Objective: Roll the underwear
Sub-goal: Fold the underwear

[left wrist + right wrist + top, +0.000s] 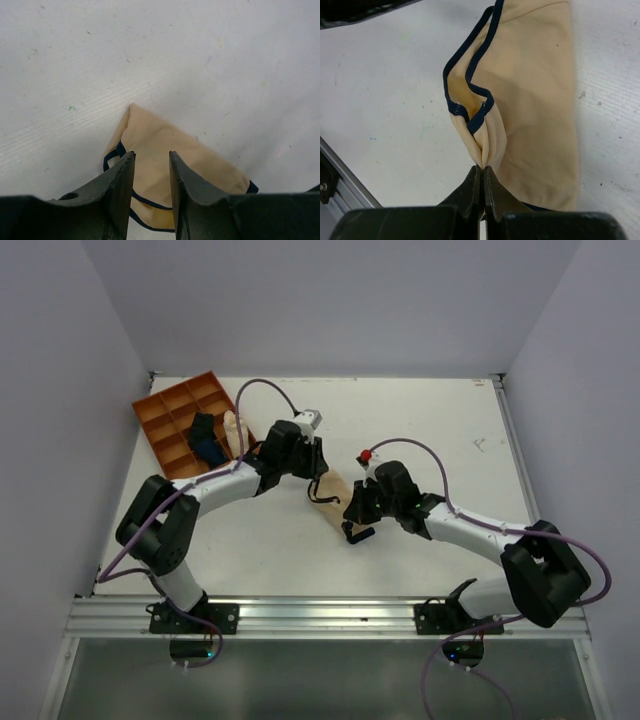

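Note:
The underwear (335, 497) is a beige cloth with a thin dark edge band, lying folded on the white table between the two arms. My left gripper (314, 476) hovers over its far end. In the left wrist view the left gripper (151, 156) stands open, with the underwear (170, 140) flat on the table under the gap. My right gripper (354, 525) is at the near end. In the right wrist view the right gripper (483, 169) is shut on a pinched fold of the underwear (535, 100), just below the banded edge.
An orange compartment tray (165, 410) sits at the back left, holding a dark blue roll (207, 440) and a pale cream roll (232, 430). A metal rail (320, 610) runs along the near table edge. Grey walls close in the left, back and right sides.

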`<state>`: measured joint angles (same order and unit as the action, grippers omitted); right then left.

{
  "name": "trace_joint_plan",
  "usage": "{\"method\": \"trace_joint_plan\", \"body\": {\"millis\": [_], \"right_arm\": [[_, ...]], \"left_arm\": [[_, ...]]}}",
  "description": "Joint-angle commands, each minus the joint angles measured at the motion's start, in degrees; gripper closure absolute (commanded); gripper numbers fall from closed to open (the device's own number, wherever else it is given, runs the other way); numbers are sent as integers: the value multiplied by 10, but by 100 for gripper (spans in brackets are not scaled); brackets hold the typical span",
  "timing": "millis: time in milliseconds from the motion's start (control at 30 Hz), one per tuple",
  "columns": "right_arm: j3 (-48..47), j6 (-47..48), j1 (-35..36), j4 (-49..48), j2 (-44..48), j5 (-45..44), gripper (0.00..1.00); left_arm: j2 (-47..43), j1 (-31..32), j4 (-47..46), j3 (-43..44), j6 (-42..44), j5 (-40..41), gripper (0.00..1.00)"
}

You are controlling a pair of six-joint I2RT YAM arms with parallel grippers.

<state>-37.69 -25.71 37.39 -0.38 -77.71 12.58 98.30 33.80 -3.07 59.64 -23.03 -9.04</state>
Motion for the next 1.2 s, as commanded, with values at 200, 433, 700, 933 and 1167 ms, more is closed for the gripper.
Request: {"method": "trace_joint_plan", "body": {"millis": [200,433,700,933,1167], "right_arm": [[-5,-4,-56,-49,-41,66,100],[-15,0,-82,-60,-69,84,96],[-47,22,-95,-23,-99,73,71],[-78,47,-105,51,-73,59,64],[-53,44,-105,64,-17,58,51]], "left_arm": [[-73,-1,-33,-46,0,1,62],[-75,18,-71,-76,-5,-55,62],[-51,34,-83,-73,-8,-64,63],[-18,36,-84,-65,-7,-64,63],[17,36,-91,-47,-11,-63,63]]}}
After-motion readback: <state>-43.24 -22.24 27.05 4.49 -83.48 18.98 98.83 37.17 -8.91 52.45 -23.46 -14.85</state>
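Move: Just beneath the right hand, which still pinches a gathered fold of the underwear, the body of the underwear has its middle about 4 cm ahead, 2 cm left and 5 cm below. The navy waistband end lies some 4 cm back, 2 cm right and 5 cm below that hand. From the open left hand, the underwear's middle is roughly 8 cm back, 5 cm right and 7 cm down; its far end is about 1 cm ahead, 2 cm right and 7 cm down. Laying the pinched fold over onto the underwear's body, the right hand goes about 3 cm forward, 2 cm right and nearly 4 cm down, opens its fingers near the bottom and lets go, then rises some 3 cm. The left hand, fingers still part open, first lifts slightly, then draws back about 5 cm and a little right over the far half, turning slightly clockwise, and finally sinks towards the cloth. ##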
